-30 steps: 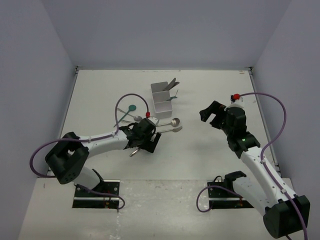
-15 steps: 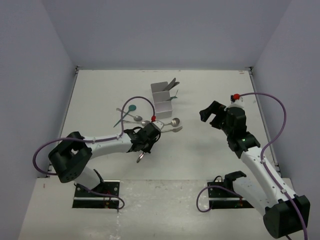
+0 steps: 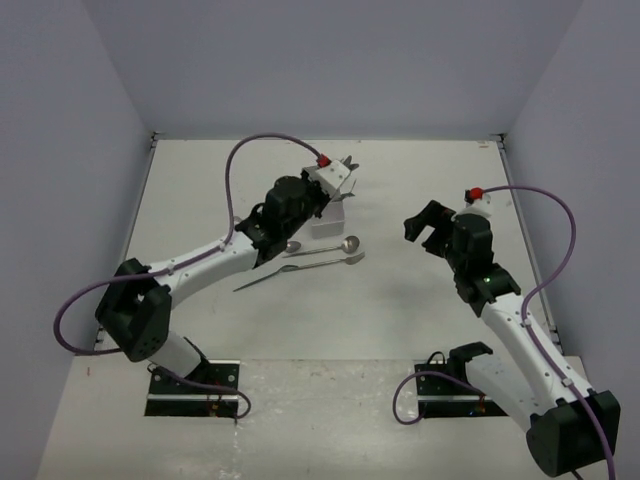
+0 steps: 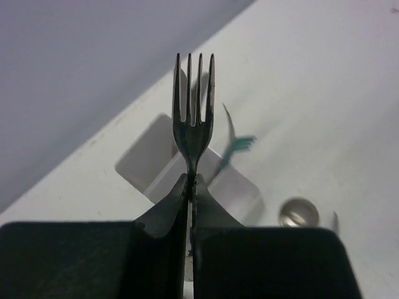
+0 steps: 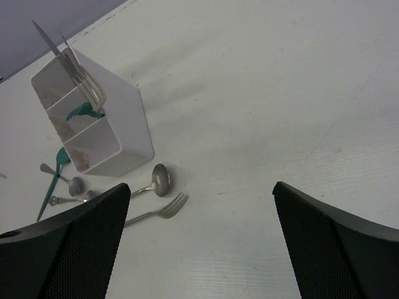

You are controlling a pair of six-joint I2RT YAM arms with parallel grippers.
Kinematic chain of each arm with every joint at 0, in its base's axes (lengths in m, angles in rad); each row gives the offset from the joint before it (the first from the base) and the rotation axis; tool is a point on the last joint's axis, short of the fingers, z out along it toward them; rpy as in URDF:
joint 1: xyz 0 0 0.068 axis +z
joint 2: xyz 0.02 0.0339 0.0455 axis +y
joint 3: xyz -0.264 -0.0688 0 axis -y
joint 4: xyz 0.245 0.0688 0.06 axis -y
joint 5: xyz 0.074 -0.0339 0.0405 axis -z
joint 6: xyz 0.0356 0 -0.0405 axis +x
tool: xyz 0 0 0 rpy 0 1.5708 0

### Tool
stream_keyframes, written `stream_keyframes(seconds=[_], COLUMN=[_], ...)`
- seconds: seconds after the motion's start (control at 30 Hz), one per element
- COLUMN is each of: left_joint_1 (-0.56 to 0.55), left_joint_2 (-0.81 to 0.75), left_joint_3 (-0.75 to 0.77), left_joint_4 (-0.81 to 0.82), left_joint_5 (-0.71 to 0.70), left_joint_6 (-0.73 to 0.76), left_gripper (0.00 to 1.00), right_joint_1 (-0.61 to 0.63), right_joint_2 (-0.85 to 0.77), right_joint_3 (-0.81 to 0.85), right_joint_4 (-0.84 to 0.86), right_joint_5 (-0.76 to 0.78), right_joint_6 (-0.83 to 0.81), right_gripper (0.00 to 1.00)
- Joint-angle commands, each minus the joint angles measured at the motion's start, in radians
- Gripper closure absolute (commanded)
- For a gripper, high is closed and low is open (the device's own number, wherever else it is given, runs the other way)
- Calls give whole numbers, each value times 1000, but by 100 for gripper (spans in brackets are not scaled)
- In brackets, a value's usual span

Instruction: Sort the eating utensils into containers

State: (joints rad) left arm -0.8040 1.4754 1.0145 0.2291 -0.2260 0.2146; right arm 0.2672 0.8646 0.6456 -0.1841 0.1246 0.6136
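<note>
My left gripper (image 4: 190, 180) is shut on the neck of a silver fork (image 4: 193, 118), tines pointing away, held above the white container (image 4: 149, 163). From the top the left gripper (image 3: 328, 192) hangs over the container (image 3: 330, 224). The container (image 5: 118, 146) holds a knife (image 5: 50, 40), a fork (image 5: 90, 87) and a teal utensil (image 5: 84, 112). On the table beside it lie a silver spoon (image 5: 159, 179), a silver fork (image 5: 167, 207), a teal spoon (image 5: 57, 165) and small spoons (image 5: 73, 185). My right gripper (image 5: 199, 187) is open and holds nothing, right of these (image 3: 425, 228).
The spoon (image 3: 346, 243) and fork (image 3: 340, 261) lie in front of the container, between the two arms. Grey walls close in the table on three sides. A purple cable (image 3: 260, 145) loops over the left arm.
My left gripper shut on a fork at the table, lifted it and swung forward and right to above the container. The right arm has barely moved.
</note>
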Motion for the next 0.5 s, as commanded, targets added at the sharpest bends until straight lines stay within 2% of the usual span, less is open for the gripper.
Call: stream_keyframes(seconds=[0.0, 0.07, 0.17, 0.47], left_joint_1=[136, 155, 160, 184], left_joint_2=[135, 204, 304, 375], left_joint_3=[136, 241, 312, 256], left_joint_4=[205, 185, 196, 299], left_joint_5=[192, 221, 266, 404], left_joint_6=[124, 152, 164, 92], left_gripper=[100, 100, 100, 100], right_joint_1=[-5, -6, -6, -8], right_joint_2=[20, 46, 73, 117], right_joint_3=[12, 26, 49, 78], right_joint_4=[43, 41, 41, 41], right_joint_5=[46, 53, 67, 72], right_joint_6=[3, 8, 11, 3], right_gripper=[1, 1, 1, 1])
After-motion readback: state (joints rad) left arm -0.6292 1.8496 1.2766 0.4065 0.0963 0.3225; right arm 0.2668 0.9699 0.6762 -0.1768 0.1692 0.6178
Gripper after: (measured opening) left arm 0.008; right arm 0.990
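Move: From the left hand, shut on a fork with its tines pointing outward, the divided container stands about 8 cm ahead and roughly level sideways, its middle some 17 cm below. The forks already in its middle compartment show about 10 cm ahead and 5 cm right; the knives in the far one, about 14 cm ahead and 4 cm right. A spoon lies nearly under the hand, 2 cm back and 2 cm left. From the idle right hand the container is roughly 13 cm ahead and 21 cm left. Bring the left gripper forward about 10 cm over the container, rising a touch on the way, then ease off the reach and let it sink some 4 cm while drifting 3 to 4 cm right. Keep the fingers shut on the fork, tines leading, and turn the wrist about 10 degrees clockwise. Let the open right hand edge slightly forward and down. ##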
